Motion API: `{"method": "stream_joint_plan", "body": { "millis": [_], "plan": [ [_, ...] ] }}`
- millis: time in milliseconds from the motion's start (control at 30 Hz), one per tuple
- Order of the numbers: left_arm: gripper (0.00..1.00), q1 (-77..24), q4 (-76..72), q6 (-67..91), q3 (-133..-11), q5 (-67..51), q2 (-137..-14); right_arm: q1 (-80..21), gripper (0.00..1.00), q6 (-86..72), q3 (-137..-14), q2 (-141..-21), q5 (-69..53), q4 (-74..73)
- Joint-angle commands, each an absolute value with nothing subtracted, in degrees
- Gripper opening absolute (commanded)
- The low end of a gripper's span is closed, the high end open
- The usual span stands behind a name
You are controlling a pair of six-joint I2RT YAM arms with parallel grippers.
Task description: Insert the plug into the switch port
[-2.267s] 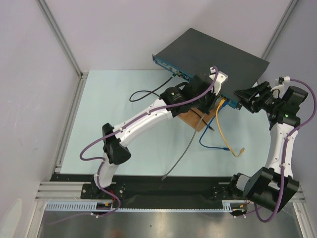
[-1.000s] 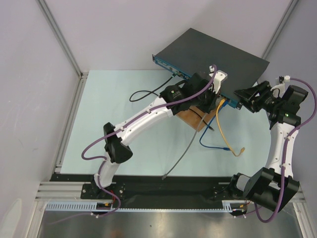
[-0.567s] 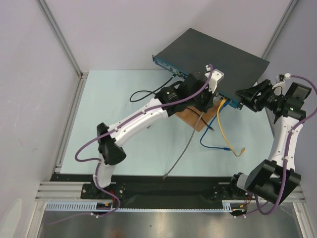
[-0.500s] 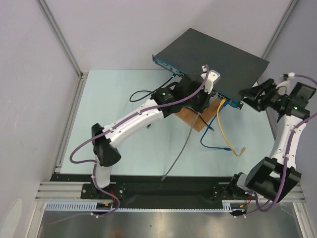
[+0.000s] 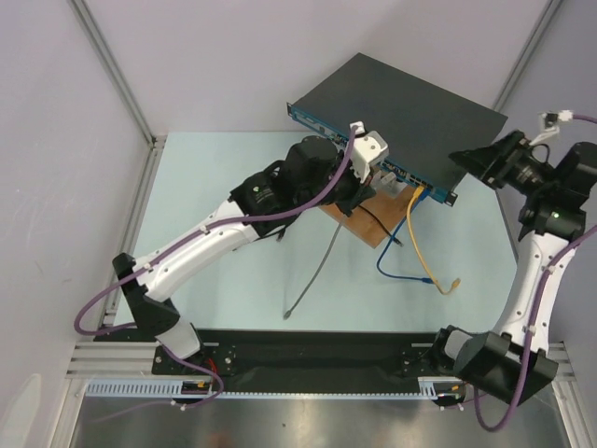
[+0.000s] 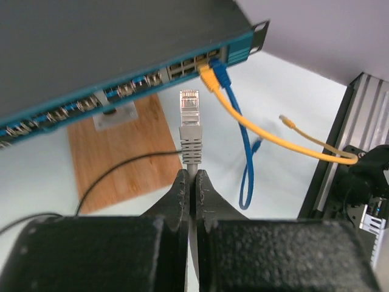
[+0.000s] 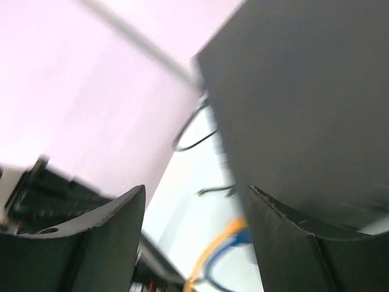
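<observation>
The switch (image 5: 401, 98) is a flat dark grey box at the back, and its teal front face (image 6: 121, 91) carries a row of small sockets. My left gripper (image 6: 190, 180) is shut on the grey cable just behind the plug (image 6: 190, 109). The plug points at the sockets from a short way off and touches none of them. From above, my left gripper (image 5: 362, 182) sits before the middle of the front face, and the grey cable (image 5: 322, 266) trails toward the near edge. My right gripper (image 5: 464, 161) hangs open by the switch's right end, holding nothing.
A yellow cable (image 6: 261, 134) and a blue cable (image 6: 246, 158) are plugged into sockets right of my plug. A brown wooden board (image 6: 121, 152) lies under the switch front, and a black cable (image 5: 275, 173) loops to its left. Aluminium rails (image 5: 131, 233) border the mat.
My left arm has risen and swung left along the switch front with the plug, dragging the grey cable left. My right gripper rose away from the switch's end and opened wider.
</observation>
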State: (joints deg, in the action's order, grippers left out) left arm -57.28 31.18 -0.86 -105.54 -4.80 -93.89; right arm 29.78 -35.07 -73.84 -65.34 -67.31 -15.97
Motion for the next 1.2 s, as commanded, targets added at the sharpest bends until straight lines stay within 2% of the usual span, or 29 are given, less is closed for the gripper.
{"method": "stream_joint_plan", "body": {
  "millis": [0, 233, 533, 633, 867, 900, 967, 1067, 1100, 1167],
  "plan": [
    [0.00, -58.6, 24.6, -5.1, -103.7, -5.5, -89.7, 23.3, 0.71, -39.2, -73.2, -62.1, -70.0, -8.9],
    [0.00, -60.2, 23.8, -7.1, -105.6, -5.0, -91.0, 12.1, 0.70, -39.7, -73.0, -62.0, -67.8, -9.1],
    [0.00, -60.1, 23.3, -7.0, -106.9, -5.0, -92.0, 4.7, 0.57, -36.3, -72.3, -62.4, -64.2, -13.5],
    [0.00, -60.1, 23.0, -7.2, -106.6, -4.0, -92.1, 3.3, 0.32, -38.7, -71.4, -62.7, -64.2, -11.4],
    [0.01, -60.0, 18.7, -6.0, -103.3, -3.3, -90.7, 2.7, 0.00, -52.6, -65.1, -63.5, -67.5, -0.6],
    [0.06, -60.1, 17.9, -5.9, -101.5, -3.2, -90.4, 2.7, 0.00, -54.5, -64.4, -63.5, -68.1, 4.5],
    [0.10, -59.7, 14.4, -6.2, -99.0, -4.0, -88.5, 2.7, 0.00, -62.0, -61.9, -64.1, -68.8, 9.2],
    [0.21, -59.2, 8.5, -7.2, -92.9, -5.4, -85.5, 2.8, 0.00, -73.0, -59.3, -64.9, -69.7, 24.3],
    [0.27, -59.1, 7.0, -7.5, -90.3, -5.6, -84.6, 2.8, 0.00, -75.7, -58.0, -65.0, -69.9, 26.9],
    [0.30, -59.2, 3.4, -8.1, -88.0, -6.0, -83.0, 2.8, 0.00, -80.3, -57.0, -65.7, -70.0, 32.3]
  ]
}}
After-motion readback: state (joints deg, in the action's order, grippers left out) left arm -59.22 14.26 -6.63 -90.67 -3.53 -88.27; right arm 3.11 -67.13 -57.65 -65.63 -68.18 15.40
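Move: The grey cable's plug sticks out past the left fingers, about 2 cm ahead, 3 cm right and 1 cm below the left hand. From the right hand it lies some 15 cm left, 3 cm back and 2 cm lower. The yellow plug in the switch is roughly 5 cm ahead, 13 cm right and 9 cm below the left hand; the blue plug is right beside it, about 2 cm farther right and 1 cm nearer the base. The right fingers close on the plug, and the left fingers then open partway off the cable just behind it. To get there the right hand swings about 14 cm left and some 4 cm back, turning roughly 25 degrees counter-clockwise; once closed, it tilts and sinks 2 cm. The left hand first rises about 3 cm and backs off slightly, offering the plug, then lowers nearly 4 cm. ##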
